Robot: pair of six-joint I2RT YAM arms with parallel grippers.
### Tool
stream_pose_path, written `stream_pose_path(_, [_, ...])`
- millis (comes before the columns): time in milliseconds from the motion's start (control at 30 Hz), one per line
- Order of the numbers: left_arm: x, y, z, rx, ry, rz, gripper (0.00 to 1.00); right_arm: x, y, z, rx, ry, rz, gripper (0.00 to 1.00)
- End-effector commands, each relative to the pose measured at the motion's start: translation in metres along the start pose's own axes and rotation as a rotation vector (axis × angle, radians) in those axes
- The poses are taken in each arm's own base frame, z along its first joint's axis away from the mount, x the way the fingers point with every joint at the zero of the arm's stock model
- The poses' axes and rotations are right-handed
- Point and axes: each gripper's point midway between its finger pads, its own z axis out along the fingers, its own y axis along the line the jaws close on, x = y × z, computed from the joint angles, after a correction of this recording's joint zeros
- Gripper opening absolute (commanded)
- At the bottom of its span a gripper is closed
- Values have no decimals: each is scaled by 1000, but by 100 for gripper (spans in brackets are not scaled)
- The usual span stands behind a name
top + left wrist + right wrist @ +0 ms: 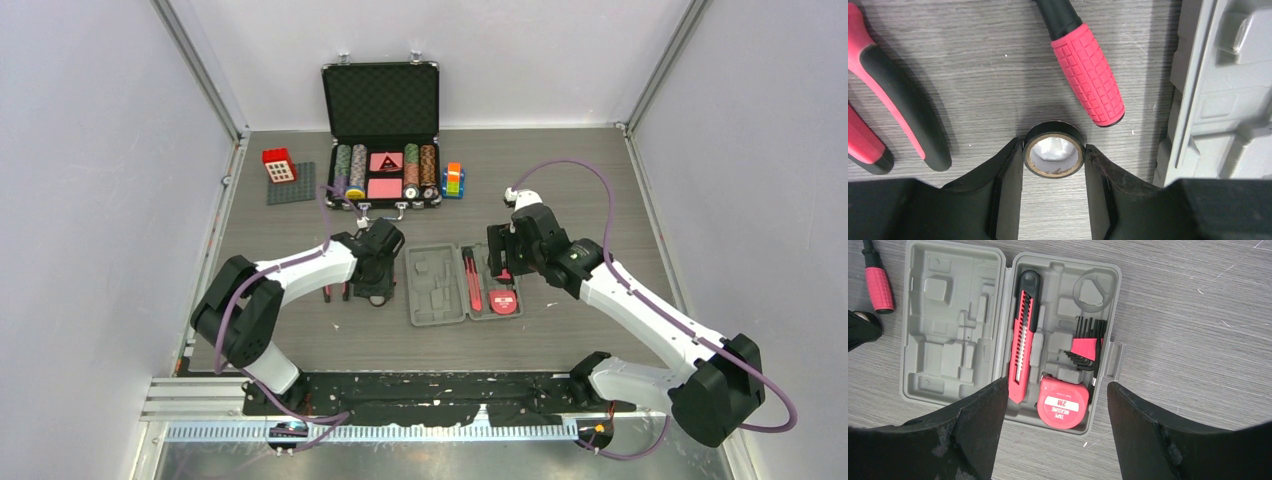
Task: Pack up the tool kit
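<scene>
The grey tool kit case [437,285] lies open and flat at the table's middle. Its right half holds a red knife [1023,335], a red tape measure [1063,402] and hex keys [1085,342]; the left half [953,330] shows bare slots. My left gripper [1054,150], just left of the case, is shut on a small roll of black tape [1053,128] lying flat on the table, with a finger pressed against each side. A red screwdriver handle [1088,75] and pliers handles [898,100] lie beside it. My right gripper [1058,386] hangs open above the tape measure, holding nothing.
A black poker chip case [382,140] stands open at the back. A red block on a grey baseplate [280,165] sits to its left, and a coloured block stack [453,180] to its right. Walls enclose the table on three sides.
</scene>
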Motion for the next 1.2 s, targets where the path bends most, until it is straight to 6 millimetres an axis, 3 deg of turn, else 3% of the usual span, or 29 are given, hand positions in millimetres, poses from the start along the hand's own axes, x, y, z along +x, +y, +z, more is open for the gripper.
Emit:
stream_pose_path(0, [-16, -12, -21, 69, -57, 1, 36, -20, 10, -6, -55, -92, 39, 77])
stream_pose_path(133, [-29, -25, -49, 174, -134, 17, 33, -34, 24, -14, -132, -141, 37, 77])
stream_pose_path(267, [-45, -41, -90, 320, -243, 37, 33, -53, 56, -29, -325, -223, -8, 77])
stream_pose_path(533, [-65, -92, -204, 813, -476, 42, 32, -85, 117, -84, -729, -483, -177, 77])
stream_pose_path(767, [-63, -128, -288, 1235, -541, 26, 33, -101, 137, -136, -913, -868, -403, 77])
stream_pose_path(900, [-58, -138, -315, 1403, -521, 17, 33, -105, 144, -152, -953, -981, -524, 78])
stream_pose_path(1167, [-55, -141, -337, 1554, -522, -7, 33, -108, 161, -177, -1063, -1098, -713, 79])
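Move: My left hand already has the electrical tape pinched down at the table; my open right gripper, where the tape goes, hangs about 27 cm to its right, 2 cm farther out and 12 cm higher. The screwdriver handle lies some 5 cm ahead and 2 cm right of my left hand, and the case's empty half 12 cm right, 3 cm ahead. From my right hand the tape is about 27 cm left, 2 cm back and 12 cm down; the tape measure is 12 cm below, 3 cm back, 2 cm left. I keep my grip on the tape and lift my left hand about 30 cm, swinging it some 12 cm right, a little back, and rolling it from pointing down to pointing right. Meanwhile my right hand, fingers staying open, rises about 18 cm, goes 12 cm left and 6 cm back off the case, and turns to point left, facing the tape. ##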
